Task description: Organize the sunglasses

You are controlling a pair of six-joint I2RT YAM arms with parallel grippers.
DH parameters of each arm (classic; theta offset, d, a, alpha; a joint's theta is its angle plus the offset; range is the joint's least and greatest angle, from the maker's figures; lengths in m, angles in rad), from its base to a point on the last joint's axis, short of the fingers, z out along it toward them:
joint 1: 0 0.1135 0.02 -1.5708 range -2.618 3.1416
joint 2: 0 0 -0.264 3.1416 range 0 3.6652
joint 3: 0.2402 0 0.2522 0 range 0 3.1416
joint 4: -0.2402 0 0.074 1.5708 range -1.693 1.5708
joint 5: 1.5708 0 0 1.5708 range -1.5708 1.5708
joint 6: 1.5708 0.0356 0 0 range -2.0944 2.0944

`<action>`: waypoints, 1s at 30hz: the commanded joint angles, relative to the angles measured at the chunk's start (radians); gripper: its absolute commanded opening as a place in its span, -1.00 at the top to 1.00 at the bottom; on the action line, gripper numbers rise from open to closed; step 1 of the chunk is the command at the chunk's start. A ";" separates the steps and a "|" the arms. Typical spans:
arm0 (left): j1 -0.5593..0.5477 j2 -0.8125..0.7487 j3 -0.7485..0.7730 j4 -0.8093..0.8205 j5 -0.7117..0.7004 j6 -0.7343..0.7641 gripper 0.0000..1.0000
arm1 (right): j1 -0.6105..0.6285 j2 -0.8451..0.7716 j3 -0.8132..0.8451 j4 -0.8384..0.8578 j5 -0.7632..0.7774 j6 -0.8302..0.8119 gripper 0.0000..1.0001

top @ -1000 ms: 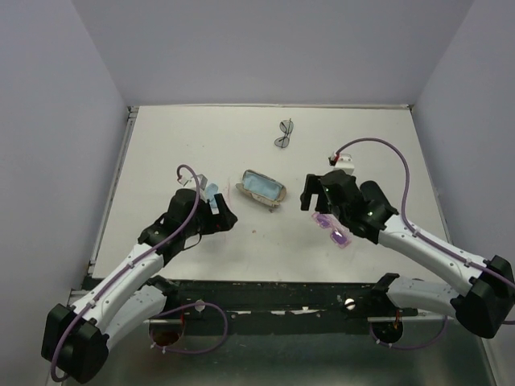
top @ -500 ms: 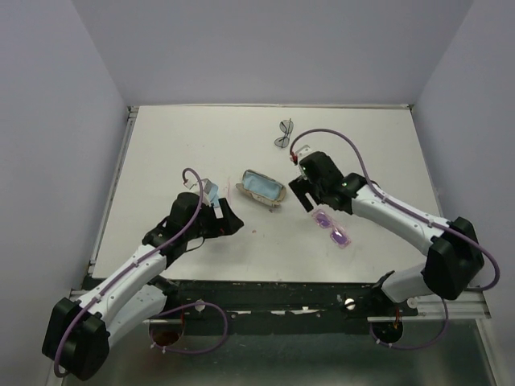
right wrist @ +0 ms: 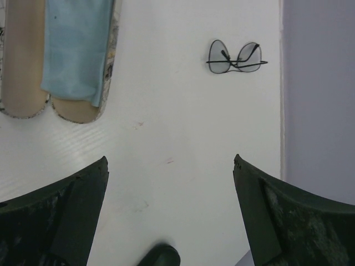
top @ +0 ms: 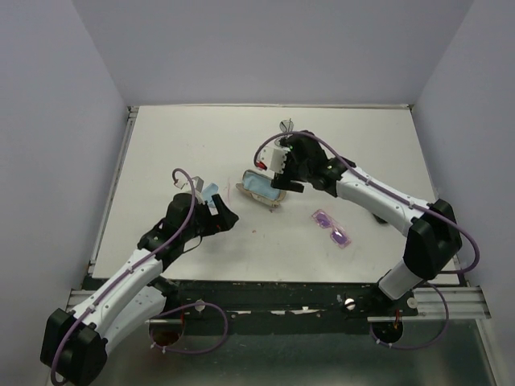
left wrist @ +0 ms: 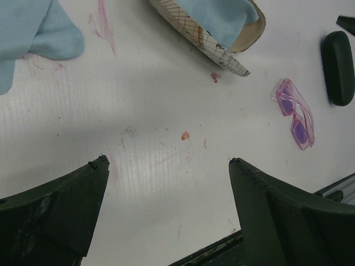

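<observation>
The pink sunglasses lie on the white table right of centre, and show in the left wrist view. The dark-framed sunglasses lie folded near the back edge, partly behind my right arm, and show whole in the right wrist view. My right gripper is open and empty above the table, between the beige pouch and the dark sunglasses; its jaws stand wide apart. My left gripper is open and empty, low over bare table left of the pouch.
The beige pouch lies open at centre with a light blue cloth in it. Another blue cloth lies by my left gripper. A black hard case lies right of the pink sunglasses. Walls enclose the table.
My right arm has swung left and toward the back, from above the pink sunglasses to beside the pouch. The pink sunglasses stay on the table. My left arm has barely shifted.
</observation>
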 commanded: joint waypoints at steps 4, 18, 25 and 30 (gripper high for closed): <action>-0.001 -0.016 -0.028 0.027 -0.091 -0.083 -0.97 | -0.073 -0.058 -0.123 0.080 -0.209 0.199 -1.00; -0.009 0.094 -0.002 0.157 -0.172 -0.036 -0.97 | -0.331 -0.238 -0.450 0.010 -0.461 0.241 -0.75; -0.021 0.188 0.033 0.167 -0.175 -0.054 -0.97 | -0.378 -0.316 -0.570 -0.033 -0.529 0.181 -0.60; -0.029 0.245 0.076 0.150 -0.175 -0.051 -0.97 | -0.398 -0.367 -0.636 -0.050 -0.544 0.158 -0.48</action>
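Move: My right hand is empty, and the pink glasses lie about 11 cm back, 12 cm to its right and some 16 cm below. The open case with the blue cloth in it is about 2 cm ahead and 7 cm to its left; the black case is some 3 cm back and 26 cm to its right, all at table height. From my left hand the pink glasses are about 5 cm ahead, 27 cm to the right and 9 cm lower. I drop my right hand away from beside the open case, then swing it right and back while still sinking, about 20 cm in all, to just above the pink glasses. The wrist tips some 30 degrees steeper and the fingers narrow to about three quarters open, touching nothing yet. My open left hand eases forward about 3.5 cm towards the open case and sinks a little. ##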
